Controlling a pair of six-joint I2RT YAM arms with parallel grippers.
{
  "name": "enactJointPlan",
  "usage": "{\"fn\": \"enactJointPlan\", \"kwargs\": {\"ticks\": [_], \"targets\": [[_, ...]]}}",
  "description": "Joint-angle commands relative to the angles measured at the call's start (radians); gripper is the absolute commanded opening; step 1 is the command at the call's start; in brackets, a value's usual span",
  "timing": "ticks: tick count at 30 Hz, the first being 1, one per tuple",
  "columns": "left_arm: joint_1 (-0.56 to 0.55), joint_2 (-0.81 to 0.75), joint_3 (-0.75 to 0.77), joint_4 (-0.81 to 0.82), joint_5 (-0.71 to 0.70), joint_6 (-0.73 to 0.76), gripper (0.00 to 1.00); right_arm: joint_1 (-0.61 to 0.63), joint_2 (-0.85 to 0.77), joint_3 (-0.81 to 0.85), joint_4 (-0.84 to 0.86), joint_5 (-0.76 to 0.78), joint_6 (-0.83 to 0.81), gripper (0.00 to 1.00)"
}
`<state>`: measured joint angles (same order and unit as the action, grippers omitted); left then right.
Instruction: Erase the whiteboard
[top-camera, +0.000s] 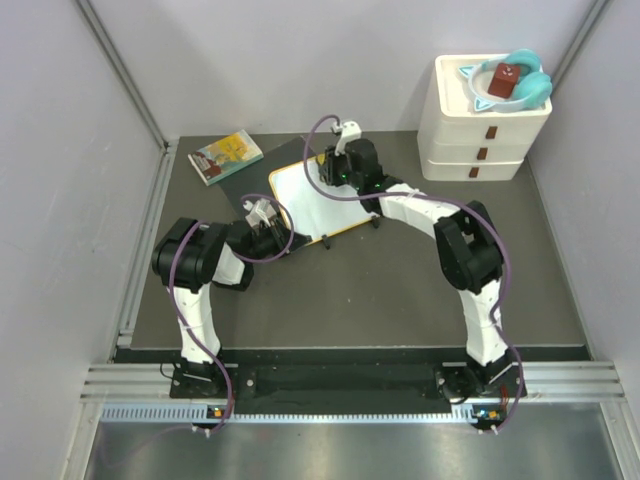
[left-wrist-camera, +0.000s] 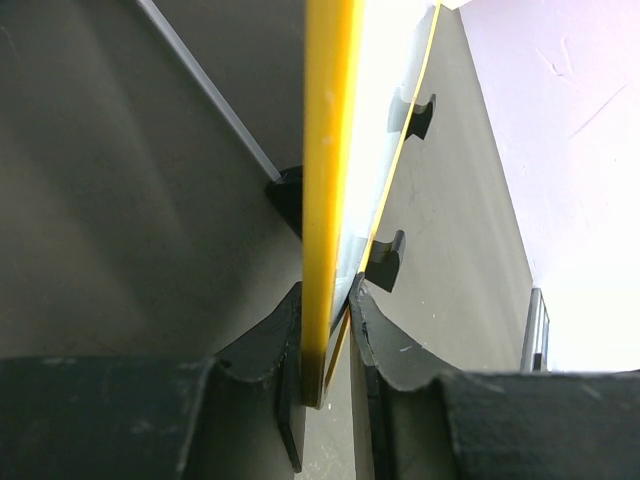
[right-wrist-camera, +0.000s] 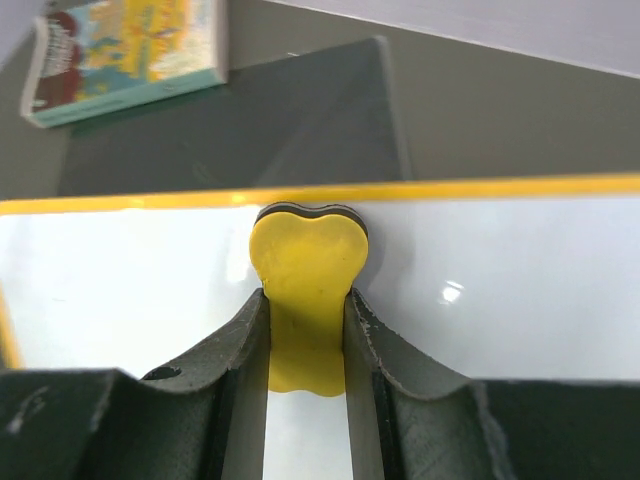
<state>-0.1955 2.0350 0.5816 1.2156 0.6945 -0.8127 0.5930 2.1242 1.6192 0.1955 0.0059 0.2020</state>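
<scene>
The whiteboard, white with a yellow-orange frame, stands tilted on the dark table at centre. My left gripper is shut on the board's near-left edge; the left wrist view shows the frame edge-on between the jaws, and its black feet. My right gripper is shut on a yellow eraser with a dark felt underside. It presses the eraser flat on the white surface near the far frame edge. No scribbles show on the board.
A colourful book lies at the back left, also in the right wrist view, beside a dark grey mat under the board. A white drawer stack with a teal item on top stands at the back right.
</scene>
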Motion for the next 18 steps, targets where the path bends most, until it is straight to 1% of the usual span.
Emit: {"fn": "enactJointPlan", "kwargs": {"ticks": [1, 7, 11, 12, 18], "targets": [[-0.001, 0.008, -0.022, -0.114, -0.059, 0.052, 0.0, -0.058, -0.073, -0.142, -0.015, 0.08, -0.035, 0.0], [-0.002, 0.007, -0.025, -0.111, -0.061, 0.05, 0.0, -0.001, -0.121, -0.261, -0.028, 0.098, -0.038, 0.0], [-0.001, 0.008, -0.026, -0.105, -0.061, 0.05, 0.0, 0.024, -0.151, -0.355, -0.021, 0.108, 0.011, 0.0], [-0.001, 0.007, -0.026, -0.105, -0.061, 0.05, 0.0, 0.031, -0.162, -0.375, 0.007, 0.105, 0.022, 0.0], [-0.001, 0.002, -0.031, -0.097, -0.061, 0.05, 0.0, 0.05, -0.178, -0.426, -0.024, 0.109, 0.079, 0.0]]}}
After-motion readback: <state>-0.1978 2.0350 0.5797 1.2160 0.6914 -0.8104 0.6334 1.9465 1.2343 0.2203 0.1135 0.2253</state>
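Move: The right hand holds the eraser close to the whiteboard's upper edge; the whiteboard's middle lies about 5 cm back, straight in line sideways and some 6 cm lower. The black sheet is around 15 cm left, level with this hand and 15 cm below; the middle stand is 16 cm back, 1 cm left and 13 cm down. From the left hand, pinching the lower left corner, the whiteboard's middle is 11 cm ahead, 8 cm right and 6 cm higher. The right hand wipes the eraser about 6 cm right, then back and down the whiteboard, left hand holding on. ##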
